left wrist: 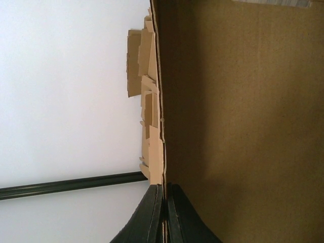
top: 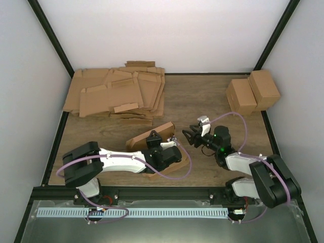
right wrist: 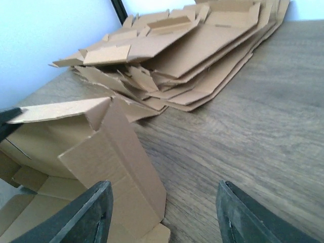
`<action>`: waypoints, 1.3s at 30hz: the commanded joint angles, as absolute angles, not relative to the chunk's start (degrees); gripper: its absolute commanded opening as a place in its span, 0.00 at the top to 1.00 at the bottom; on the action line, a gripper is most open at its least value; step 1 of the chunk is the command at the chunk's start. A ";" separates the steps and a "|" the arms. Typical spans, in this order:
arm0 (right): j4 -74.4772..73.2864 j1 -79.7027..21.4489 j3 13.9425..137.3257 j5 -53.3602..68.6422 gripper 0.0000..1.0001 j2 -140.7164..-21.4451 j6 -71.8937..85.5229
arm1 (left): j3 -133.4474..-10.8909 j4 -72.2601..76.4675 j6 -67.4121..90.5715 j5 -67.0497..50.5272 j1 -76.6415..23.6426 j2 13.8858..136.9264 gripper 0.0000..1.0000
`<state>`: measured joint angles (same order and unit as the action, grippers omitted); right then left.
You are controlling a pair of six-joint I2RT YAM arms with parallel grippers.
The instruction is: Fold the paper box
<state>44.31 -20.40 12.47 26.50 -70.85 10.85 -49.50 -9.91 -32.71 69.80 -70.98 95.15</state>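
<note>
The paper box (top: 152, 135) is a half-raised brown cardboard piece at the table's middle near the front. My left gripper (top: 153, 137) is shut on the edge of one of its upright walls; in the left wrist view the fingers (left wrist: 163, 215) pinch the wall's thin edge (left wrist: 163, 152). My right gripper (top: 188, 135) is open and empty, just right of the box. In the right wrist view its fingers (right wrist: 93, 215) frame the box's standing end flap (right wrist: 119, 167), which is close to the left finger and apart from it.
A heap of flat die-cut cardboard sheets (top: 119, 93) lies at the back left and shows in the right wrist view (right wrist: 192, 55). Two folded blocky cartons (top: 252, 91) stand at the back right. Black frame posts line the table's edges.
</note>
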 commanded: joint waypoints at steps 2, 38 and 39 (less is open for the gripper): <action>43.45 -20.13 17.48 29.97 0.43 -77.13 9.56 | -49.54 -13.89 -30.34 62.87 -72.11 97.22 0.96; 51.74 -32.16 26.15 20.85 0.69 -93.03 0.47 | -52.56 -18.57 -27.05 59.40 -74.07 97.40 0.94; 51.76 -32.28 26.05 20.38 0.72 -93.07 0.44 | -53.34 -19.64 -26.21 58.29 -74.09 97.24 0.93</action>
<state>49.52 -30.83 23.94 25.82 -92.51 2.07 -52.03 -16.12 -28.80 69.49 -72.73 95.90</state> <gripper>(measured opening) 0.320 0.050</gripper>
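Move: The right hand, half open, has the upper right far corner of the paper box about 8 cm to its left, 2 cm ahead and 3 cm below. The box's middle lies roughly 13 cm left of that hand, 8 cm back and 8 cm lower; the cardboard pile is some 34 cm left, 19 cm ahead and 12 cm down. From the left hand, still pinching the far wall's folded top rim, the same corner is about 9 cm right, 3 cm ahead and 2 cm lower. The right hand sinks about 3 cm early on and travels nearly 8 cm left to the box's upper right far corner, turning some 12 degrees counter-clockwise, first dipping slightly back and then easing forward until one fingertip is inside the wall and the other outside. Over the last part its fingers draw in from half open to about a third, straddling the cardboard at the corner, while the left hand keeps its pinch on the rim and eases back by only about a centimetre. ##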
